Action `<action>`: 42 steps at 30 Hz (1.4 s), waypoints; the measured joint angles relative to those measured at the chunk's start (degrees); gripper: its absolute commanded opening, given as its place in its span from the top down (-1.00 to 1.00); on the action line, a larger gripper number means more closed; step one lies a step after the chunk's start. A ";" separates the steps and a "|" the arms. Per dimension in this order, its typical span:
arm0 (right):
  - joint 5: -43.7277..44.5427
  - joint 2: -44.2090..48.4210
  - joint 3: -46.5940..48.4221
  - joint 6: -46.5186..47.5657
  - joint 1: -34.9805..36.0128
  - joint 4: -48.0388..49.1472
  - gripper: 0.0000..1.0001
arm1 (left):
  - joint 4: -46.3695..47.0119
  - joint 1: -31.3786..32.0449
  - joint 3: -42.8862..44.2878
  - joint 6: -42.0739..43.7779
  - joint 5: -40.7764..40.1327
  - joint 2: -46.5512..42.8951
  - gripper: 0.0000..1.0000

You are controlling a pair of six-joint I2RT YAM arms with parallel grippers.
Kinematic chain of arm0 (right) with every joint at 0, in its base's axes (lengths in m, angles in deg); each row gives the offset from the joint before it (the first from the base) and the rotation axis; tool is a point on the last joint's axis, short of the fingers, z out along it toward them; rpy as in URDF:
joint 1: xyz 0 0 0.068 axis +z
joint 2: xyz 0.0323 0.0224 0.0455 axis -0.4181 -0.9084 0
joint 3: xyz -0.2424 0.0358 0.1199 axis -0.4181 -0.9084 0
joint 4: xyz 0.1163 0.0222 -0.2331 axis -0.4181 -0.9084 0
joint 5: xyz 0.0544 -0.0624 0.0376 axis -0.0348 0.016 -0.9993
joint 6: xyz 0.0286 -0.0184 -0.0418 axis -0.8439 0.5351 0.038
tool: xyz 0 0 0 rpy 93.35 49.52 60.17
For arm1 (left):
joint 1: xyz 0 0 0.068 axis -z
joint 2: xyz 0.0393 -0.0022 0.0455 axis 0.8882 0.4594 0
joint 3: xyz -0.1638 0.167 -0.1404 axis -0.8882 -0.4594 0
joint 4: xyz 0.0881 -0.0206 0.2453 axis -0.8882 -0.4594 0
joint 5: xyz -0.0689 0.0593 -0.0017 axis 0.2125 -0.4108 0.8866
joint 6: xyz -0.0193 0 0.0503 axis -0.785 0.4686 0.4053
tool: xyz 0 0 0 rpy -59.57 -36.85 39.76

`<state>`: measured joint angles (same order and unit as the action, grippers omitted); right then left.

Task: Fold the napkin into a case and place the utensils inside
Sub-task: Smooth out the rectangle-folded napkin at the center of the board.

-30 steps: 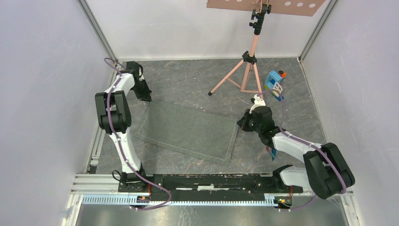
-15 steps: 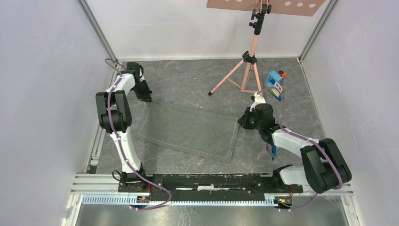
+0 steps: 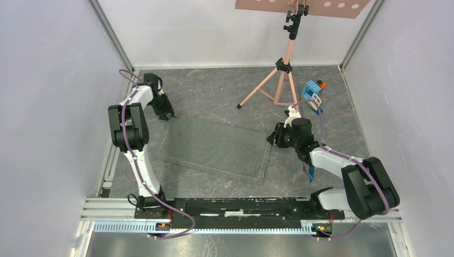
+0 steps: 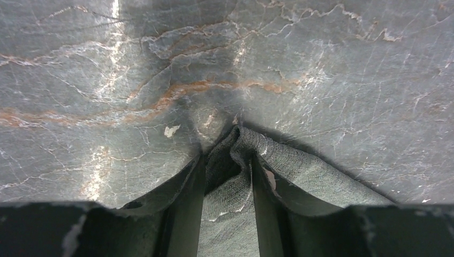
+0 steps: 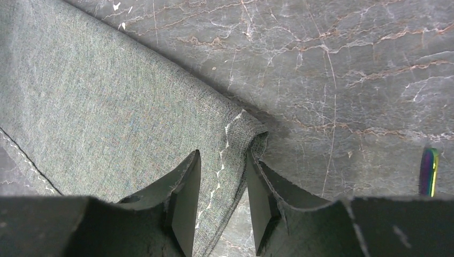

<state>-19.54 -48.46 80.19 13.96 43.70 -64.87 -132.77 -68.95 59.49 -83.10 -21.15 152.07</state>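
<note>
The dark grey napkin [image 3: 214, 147] lies flat as a long folded rectangle in the middle of the table. My left gripper [image 3: 167, 114] stands over its far left corner, jaws apart. In the left wrist view that gripper [image 4: 226, 160] is open, with the bunched napkin [image 4: 229, 206] corner lying loose between the fingers. My right gripper [image 3: 273, 137] is at the far right corner. It is also open [image 5: 222, 156], straddling the stitched napkin [image 5: 107, 101] edge. One blue utensil [image 3: 309, 172] peeks out under the right forearm, and its tip [image 5: 428, 172] shows at the right of the right wrist view.
A pink tripod [image 3: 281, 75] stands at the back centre. A blue-and-white toy block house [image 3: 312, 95] sits behind the right gripper. White walls close in both sides, and the metal rail [image 3: 241, 206] with the arm bases runs along the near edge.
Both grippers went from shut to open, letting go of the napkin's far corners. The left gripper shifted slightly toward me and the right one slightly left; the napkin stays flat.
</note>
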 measured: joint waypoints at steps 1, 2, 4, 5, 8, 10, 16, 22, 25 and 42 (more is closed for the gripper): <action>-0.22 0.00 -0.26 -0.09 0.00 0.37 0.14 | 0.00 0.00 -0.24 0.00 0.00 0.00 0.16; -0.39 0.00 -0.44 -0.15 0.02 0.55 0.14 | -0.04 0.00 -0.46 0.02 0.02 0.00 0.20; -0.98 -0.09 -0.90 -0.37 0.02 1.22 0.14 | -0.04 0.00 -0.52 0.28 0.02 0.00 0.26; -1.22 -0.20 -1.07 -0.39 0.02 1.60 0.15 | -0.04 0.00 -0.52 0.35 0.07 0.00 0.26; -1.60 -0.57 -1.20 -0.44 0.02 2.03 0.15 | -0.04 0.00 -0.52 0.39 0.04 0.00 0.18; -1.81 -0.81 -1.25 -0.44 0.02 2.45 0.16 | -0.04 0.00 -0.52 0.39 0.04 0.00 0.11; -2.49 -1.42 -1.42 -0.61 0.00 3.26 0.30 | -0.02 0.00 -0.52 0.42 0.04 0.00 0.13; -2.12 -1.46 -1.42 -0.66 0.00 3.65 0.68 | -0.04 0.00 -0.55 0.46 -0.07 0.00 0.44; -0.92 -1.44 -1.40 0.15 -0.11 3.58 0.96 | -0.04 0.00 -0.55 0.48 -0.09 0.00 0.60; 1.99 -1.53 1.01 1.49 -3.28 1.25 0.99 | -0.02 -0.59 -0.55 0.48 -0.02 0.00 0.85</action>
<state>-17.55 -49.99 81.20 15.45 40.42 -63.62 -132.80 -69.54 58.94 -82.62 -21.17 152.07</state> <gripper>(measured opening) 0.007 0.063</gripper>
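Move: The napkin's far-left corner lies almost between my open left fingers, about 1 cm ahead, 1 cm right and 1 cm below; the near-left corner is some 17 cm back and 5 cm left. From my right hand, the far-right corner is about 2 cm ahead, 1 cm right and 2 cm down; the near-right corner is 18 cm back and 4 cm left, the blue utensil roughly 16 cm right and 9 cm back. My left hand stays almost still at its corner and closes its half-open fingers to pinch the cloth. My right hand settles a little left, down and back, shuts its fingers on the far-right corner, then pulls about 3.5 cm rightward and forward, away from my left hand, turning some 5 degrees clockwise. ##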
